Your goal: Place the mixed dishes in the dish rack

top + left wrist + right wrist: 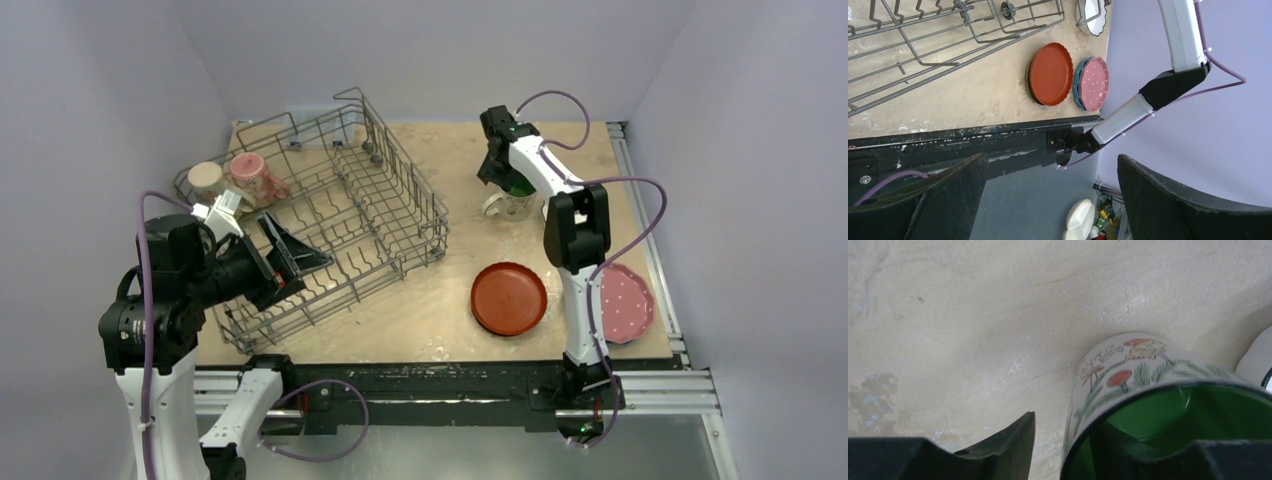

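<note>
The cream mug point(508, 203) with green inside stands upright on the table, right of the dish rack point(340, 210). My right gripper point(497, 170) is down over its rim. In the right wrist view one finger is inside the mug point(1128, 370) and the other outside, a small gap off the wall; the right gripper point(1073, 435) is closing. A beige mug point(206, 180) and a pink mug point(250, 175) sit at the rack's far left end. My left gripper point(290, 255) hangs open and empty over the rack's near left part.
The red-orange plate point(509, 298) lies near the front edge. The pink dotted plate point(625, 302) lies at the right edge on a blue plate point(1077, 85). A white fluted bowl point(1093, 17) sits beside the cream mug. Purple walls close three sides.
</note>
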Controlling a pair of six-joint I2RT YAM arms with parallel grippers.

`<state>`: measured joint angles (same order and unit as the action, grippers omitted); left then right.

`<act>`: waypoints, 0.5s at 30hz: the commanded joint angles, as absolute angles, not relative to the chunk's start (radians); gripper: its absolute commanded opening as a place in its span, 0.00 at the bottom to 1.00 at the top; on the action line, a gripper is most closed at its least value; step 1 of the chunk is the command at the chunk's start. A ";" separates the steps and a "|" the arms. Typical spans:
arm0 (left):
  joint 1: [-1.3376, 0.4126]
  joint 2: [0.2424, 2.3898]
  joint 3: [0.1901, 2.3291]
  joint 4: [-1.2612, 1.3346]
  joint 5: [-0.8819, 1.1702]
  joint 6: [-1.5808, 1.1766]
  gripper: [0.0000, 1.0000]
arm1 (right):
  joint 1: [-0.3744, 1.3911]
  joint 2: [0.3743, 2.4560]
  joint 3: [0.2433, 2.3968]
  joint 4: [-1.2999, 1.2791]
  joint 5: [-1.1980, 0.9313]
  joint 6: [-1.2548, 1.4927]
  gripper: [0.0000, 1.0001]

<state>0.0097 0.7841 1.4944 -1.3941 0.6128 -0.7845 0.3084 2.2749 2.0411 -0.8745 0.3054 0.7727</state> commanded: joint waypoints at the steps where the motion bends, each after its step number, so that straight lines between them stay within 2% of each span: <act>1: 0.008 0.803 1.500 -1.393 0.627 -0.798 1.00 | 0.312 2.287 2.085 -0.842 0.306 0.741 0.34; 5: 0.008 0.825 1.490 -1.322 0.702 -0.838 1.00 | 0.313 2.261 2.078 -0.819 0.289 0.728 0.00; 8: 0.007 0.815 1.408 -1.236 0.722 -0.913 1.00 | 0.313 2.209 2.088 -0.801 0.270 0.696 0.00; 12: -0.022 0.763 1.201 -0.923 0.849 -1.149 1.00 | 0.312 2.101 2.104 -0.772 0.247 0.651 0.00; 15: -0.053 0.768 1.156 -0.821 0.863 -1.226 1.00 | 0.308 1.998 2.092 -0.734 0.152 0.622 0.00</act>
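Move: The green-lined mug stands upright just right of the right hand: its middle is about 4 cm to the right, 2 cm back and 4 cm below, with its left wall already between the half-open fingers. The white bowl lies some 13 cm right of the mug, the red plate about 20 cm back from it, and the rack's nearest corner 12 cm left of the hand and 7 cm back. From the left hand the mug is roughly 37 cm ahead, 40 cm right and 32 cm down. The right hand sinks about 1 cm more while its half-open fingers close on the mug's left wall, one inside and one outside, then lifts nearly 3 cm with the wall pinched, drifting a little left and turning slightly counter-clockwise. Meanwhile the empty left hand, high over the near part of the rack, stays wide open and moves some 5 cm forward, right and down towards the mug's side, its left side rolling down by about 15 degrees. ##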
